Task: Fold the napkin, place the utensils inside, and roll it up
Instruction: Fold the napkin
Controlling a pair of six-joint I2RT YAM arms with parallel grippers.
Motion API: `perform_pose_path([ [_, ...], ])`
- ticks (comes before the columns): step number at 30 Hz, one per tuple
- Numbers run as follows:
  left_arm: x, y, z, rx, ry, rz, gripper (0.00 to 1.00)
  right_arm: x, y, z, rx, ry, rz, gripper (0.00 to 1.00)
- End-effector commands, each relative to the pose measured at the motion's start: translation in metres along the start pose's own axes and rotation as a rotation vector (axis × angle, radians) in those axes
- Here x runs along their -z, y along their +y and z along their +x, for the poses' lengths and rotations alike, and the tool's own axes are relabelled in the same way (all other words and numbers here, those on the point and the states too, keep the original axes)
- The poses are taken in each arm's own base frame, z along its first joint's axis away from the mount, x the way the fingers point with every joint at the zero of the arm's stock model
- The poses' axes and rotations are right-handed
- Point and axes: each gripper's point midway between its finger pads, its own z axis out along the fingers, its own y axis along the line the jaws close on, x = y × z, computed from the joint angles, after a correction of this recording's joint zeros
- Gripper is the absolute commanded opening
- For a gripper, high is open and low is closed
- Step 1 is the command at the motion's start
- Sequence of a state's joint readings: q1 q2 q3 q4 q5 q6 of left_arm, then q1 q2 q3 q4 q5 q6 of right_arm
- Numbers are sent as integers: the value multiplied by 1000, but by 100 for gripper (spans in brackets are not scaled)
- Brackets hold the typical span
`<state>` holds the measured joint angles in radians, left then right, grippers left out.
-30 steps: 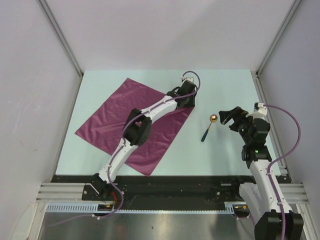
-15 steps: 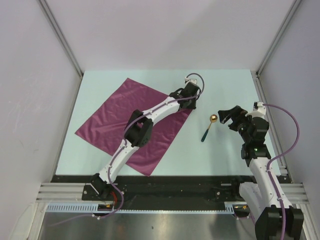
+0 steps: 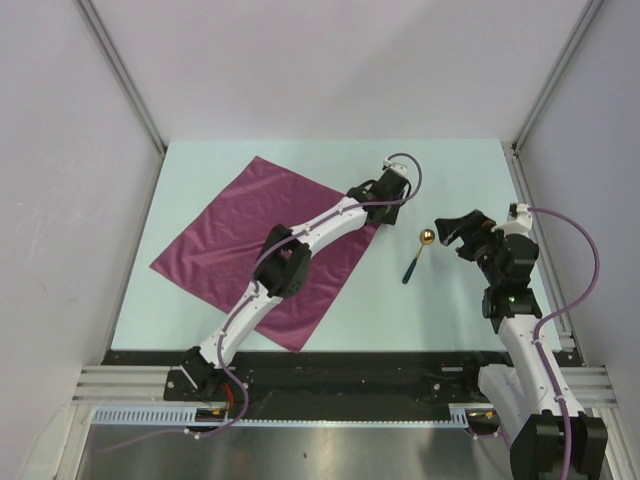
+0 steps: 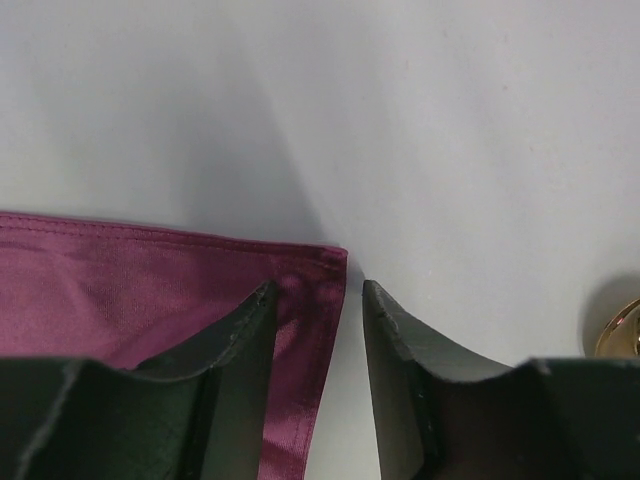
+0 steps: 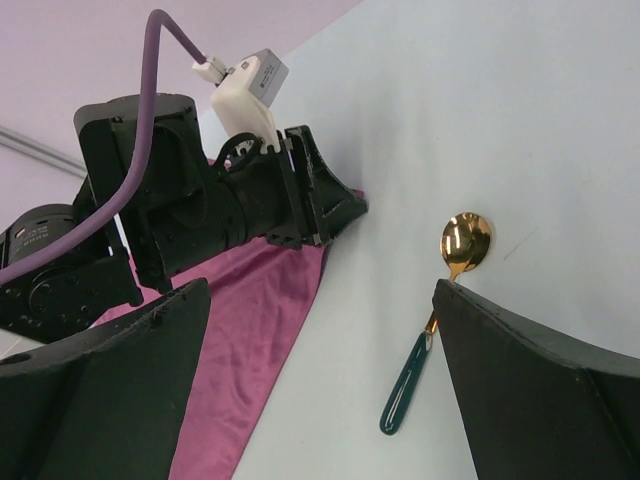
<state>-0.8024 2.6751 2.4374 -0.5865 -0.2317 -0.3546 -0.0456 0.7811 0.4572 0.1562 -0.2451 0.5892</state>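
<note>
The magenta napkin (image 3: 260, 240) lies flat and unfolded on the pale table, left of centre. My left gripper (image 3: 386, 204) is low over its right corner. In the left wrist view the gripper (image 4: 318, 290) is open, one finger over the napkin (image 4: 150, 290) and the other over bare table, with the corner hem lying flat between them. The spoon (image 3: 415, 255), with a gold bowl and a dark handle, lies just right of that corner. My right gripper (image 3: 455, 232) hovers wide open right of the spoon; in its own view the gripper (image 5: 318, 290) frames the spoon (image 5: 466, 241) and the napkin (image 5: 250, 330).
The pale table (image 3: 450, 170) is walled by white panels with metal posts (image 3: 545, 90) at the back corners. A dark rail (image 3: 330, 365) runs along the near edge by the arm bases. The left arm (image 3: 290, 255) stretches diagonally across the napkin.
My left gripper has moved only a little at the napkin's right corner and its jaws have parted slightly. The right arm, the spoon and the napkin have stayed put.
</note>
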Motion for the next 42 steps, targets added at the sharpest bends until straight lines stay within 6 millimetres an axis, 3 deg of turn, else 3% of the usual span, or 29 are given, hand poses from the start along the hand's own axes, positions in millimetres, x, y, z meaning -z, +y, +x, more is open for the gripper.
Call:
perform_pose_path([
  [1, -1, 1, 31, -93, 97, -20, 43, 0, 17, -20, -6, -55, -51, 99],
  [3, 1, 0, 31, -104, 94, -24, 37, 0, 17, -21, -10, -60, -50, 99],
  [7, 1, 0, 31, -107, 95, -22, 13, 1, 18, -24, -14, -69, -51, 99],
  [10, 1, 0, 27, -106, 69, -19, 0, 2, 17, -24, -12, -67, -48, 99],
  [14, 6, -6, 14, -100, 15, 20, 0, 3, 16, -23, -8, -66, -40, 99],
  [16, 20, -12, -14, -73, -67, 36, 0, 4, 16, -24, -6, -67, -41, 99],
  [17, 23, -12, -18, -72, -84, 34, 0, 4, 16, -24, -6, -66, -40, 99],
  [18, 38, -12, -39, -58, -136, 35, 0, 4, 15, -24, -4, -66, -37, 99],
  [21, 56, 1, -65, -22, -220, 1, 0, 5, 17, -25, -1, -68, -38, 99],
  [23, 76, 18, -79, 31, -270, -24, 0, 6, 17, -26, 2, -70, -35, 99],
  [26, 101, 53, -75, 123, -294, -58, 0, 8, 17, -28, 7, -72, -35, 99],
  [27, 112, 58, -86, 158, -350, -40, 0, 7, 17, -27, 7, -70, -35, 99],
  [28, 107, 71, -57, 177, -308, -56, 0, 7, 17, -27, 8, -69, -34, 99],
  [29, 132, 86, -74, 218, -362, -44, 0, 7, 18, -27, 8, -68, -37, 100],
  [30, 139, 94, -78, 246, -397, -35, 0, 7, 18, -27, 8, -67, -39, 99],
  [31, 138, 106, -57, 272, -373, -45, 0, 7, 19, -27, 8, -67, -43, 99],
  [32, 159, 124, -68, 311, -413, -47, 0, 7, 19, -27, 5, -65, -47, 99],
  [33, 163, 135, -63, 331, -407, -52, 0, 7, 19, -26, 2, -65, -47, 99],
  [34, 162, 148, -39, 362, -364, -70, 0, 6, 19, -26, -1, -62, -47, 99],
  [35, 167, 170, -32, 398, -357, -98, 0, 6, 20, -26, -6, -63, -54, 99],
  [36, 186, 180, -35, 439, -386, -100, 0, 6, 20, -25, -9, -63, -54, 99],
  [37, 184, 194, -5, 453, -343, -134, 0, 5, 21, -26, -10, -63, -58, 99],
  [39, 206, 225, 6, 498, -372, -191, 0, 4, 21, -26, -9, -63, -61, 99],
  [40, 205, 237, 34, 503, -323, -234, 0, 4, 23, -26, -7, -62, -67, 99],
  [42, 217, 265, 49, 540, -327, -303, 0, 2, 23, -27, 0, -60, -67, 99],
])
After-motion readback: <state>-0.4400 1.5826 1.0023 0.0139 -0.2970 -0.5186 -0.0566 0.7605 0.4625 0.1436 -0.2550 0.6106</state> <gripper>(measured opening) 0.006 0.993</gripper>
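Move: The napkin's right-hand corner lies between the left hand's half-open fingertips, about 1 cm ahead and 1 cm below. From that hand, the spoon's middle is some 13 cm back and 7 cm to the right, while the napkin's far corner is roughly 22 cm ahead and 38 cm left. From the idle right hand, the right-hand corner lies about 16 cm ahead, 13 cm left and 19 cm down. The left fingers pinch the napkin's right-hand corner, then carry it up about 10 cm and some 28 cm left. ##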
